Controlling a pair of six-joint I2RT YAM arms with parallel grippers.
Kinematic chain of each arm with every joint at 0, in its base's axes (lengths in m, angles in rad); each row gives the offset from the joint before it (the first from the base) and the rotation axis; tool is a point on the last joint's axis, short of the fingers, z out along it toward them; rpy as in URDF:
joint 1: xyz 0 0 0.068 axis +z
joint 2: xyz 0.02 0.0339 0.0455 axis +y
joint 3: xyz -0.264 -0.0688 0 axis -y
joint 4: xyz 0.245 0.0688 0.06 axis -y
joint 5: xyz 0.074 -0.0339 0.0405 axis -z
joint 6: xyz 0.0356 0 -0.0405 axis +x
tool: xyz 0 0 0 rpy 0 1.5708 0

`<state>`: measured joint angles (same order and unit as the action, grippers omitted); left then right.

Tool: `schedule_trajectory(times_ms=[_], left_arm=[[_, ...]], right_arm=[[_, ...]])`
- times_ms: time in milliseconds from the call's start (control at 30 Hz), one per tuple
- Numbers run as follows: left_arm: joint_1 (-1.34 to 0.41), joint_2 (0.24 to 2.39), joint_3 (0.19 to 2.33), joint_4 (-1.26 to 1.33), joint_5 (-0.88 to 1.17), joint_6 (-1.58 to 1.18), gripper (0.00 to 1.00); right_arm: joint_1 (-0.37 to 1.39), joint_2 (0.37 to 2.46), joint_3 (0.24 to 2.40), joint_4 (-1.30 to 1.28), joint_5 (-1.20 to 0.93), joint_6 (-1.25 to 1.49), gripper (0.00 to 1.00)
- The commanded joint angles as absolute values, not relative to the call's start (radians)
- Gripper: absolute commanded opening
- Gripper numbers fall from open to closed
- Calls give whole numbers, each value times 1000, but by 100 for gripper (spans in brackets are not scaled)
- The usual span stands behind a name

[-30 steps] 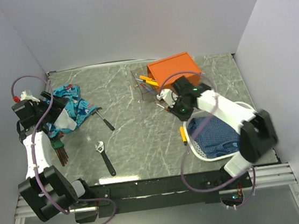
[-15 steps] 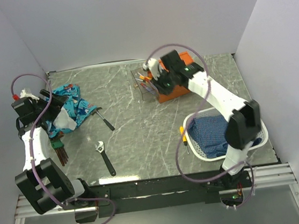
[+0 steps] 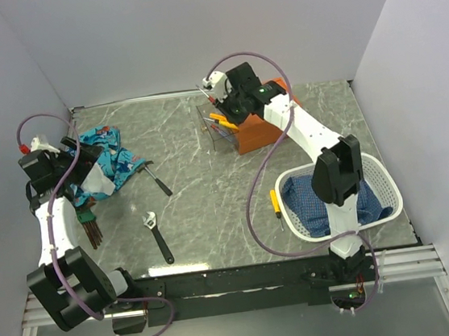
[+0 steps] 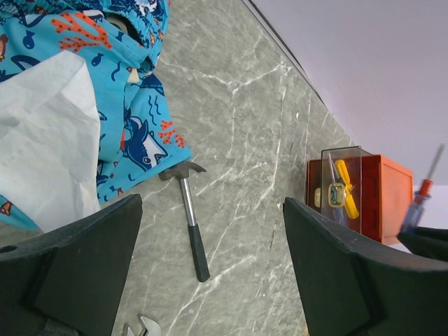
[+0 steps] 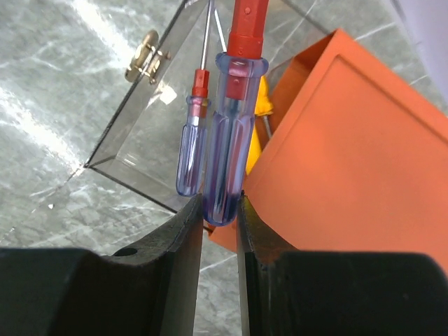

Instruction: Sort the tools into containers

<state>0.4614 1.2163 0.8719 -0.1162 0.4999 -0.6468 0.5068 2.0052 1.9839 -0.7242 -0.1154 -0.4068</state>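
Observation:
My right gripper point(image 3: 218, 97) is shut on a screwdriver with a clear blue handle and red collar point(image 5: 231, 140), held above the clear drawer point(image 5: 140, 133) that stands out from the orange box point(image 5: 350, 161). A smaller blue-handled screwdriver point(image 5: 190, 157) and a yellow one point(image 5: 257, 133) lie in that drawer. In the top view the drawer point(image 3: 218, 128) sits left of the box point(image 3: 263, 119). A black-handled hammer point(image 3: 158, 179), an adjustable wrench point(image 3: 158, 236) and a yellow-handled screwdriver point(image 3: 276, 207) lie on the table. My left gripper point(image 3: 78, 164) is open and empty over the patterned cloth; its view shows the hammer point(image 4: 189, 217).
A blue patterned cloth point(image 3: 110, 161) with a white piece lies at the far left, and a brown toothed object point(image 3: 90, 224) lies below it. A white basket point(image 3: 379, 175) holding a blue cloth point(image 3: 326, 201) stands at the near right. Walls close in the table on three sides.
My right arm has swung from beside the basket up and back to the drawer at the orange box, carrying the blue-handled screwdriver. The left arm has barely moved.

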Motion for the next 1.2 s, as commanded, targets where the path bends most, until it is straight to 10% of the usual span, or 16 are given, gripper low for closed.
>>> schedule_trajectory(times_ms=[0, 100, 300, 1167], left_arm=[[471, 1181, 865, -80, 503, -632, 88], [472, 1178, 865, -84, 506, -632, 88], [474, 1178, 864, -81, 511, -634, 88], [469, 1227, 859, -49, 532, -715, 89]], right_arm=[[506, 2031, 2026, -701, -104, -380, 0], [512, 2043, 2025, -716, -92, -376, 4], [515, 2042, 2057, -764, -57, -351, 47], [669, 1609, 1213, -899, -89, -229, 54]])
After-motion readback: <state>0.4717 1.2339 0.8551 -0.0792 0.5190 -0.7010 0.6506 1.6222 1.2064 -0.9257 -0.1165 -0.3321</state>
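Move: The right hand holds a clear-handled screwdriver by the end of its handle. The orange box's clear drawer has its middle about 6 cm ahead of this hand, 3 cm left and 16 cm below. The orange box's middle is 6 cm ahead, 12 cm right; a yellow-handled screwdriver lies some 24 cm back and 11 cm right, 20 cm below, beside the white basket. From the left hand the drawer lies about 15 cm ahead and 36 cm right. Down about 3 cm over the clear drawer goes the right hand, then its fingers open to about half and let go of the screwdriver. It lifts back out and sweeps some 23 cm towards its base, drifting right and sinking well below its release height, wrist tipping about 30 degrees further down, to come over the yellow-handled screwdriver beside the white basket, fingers still open and short of touching. ##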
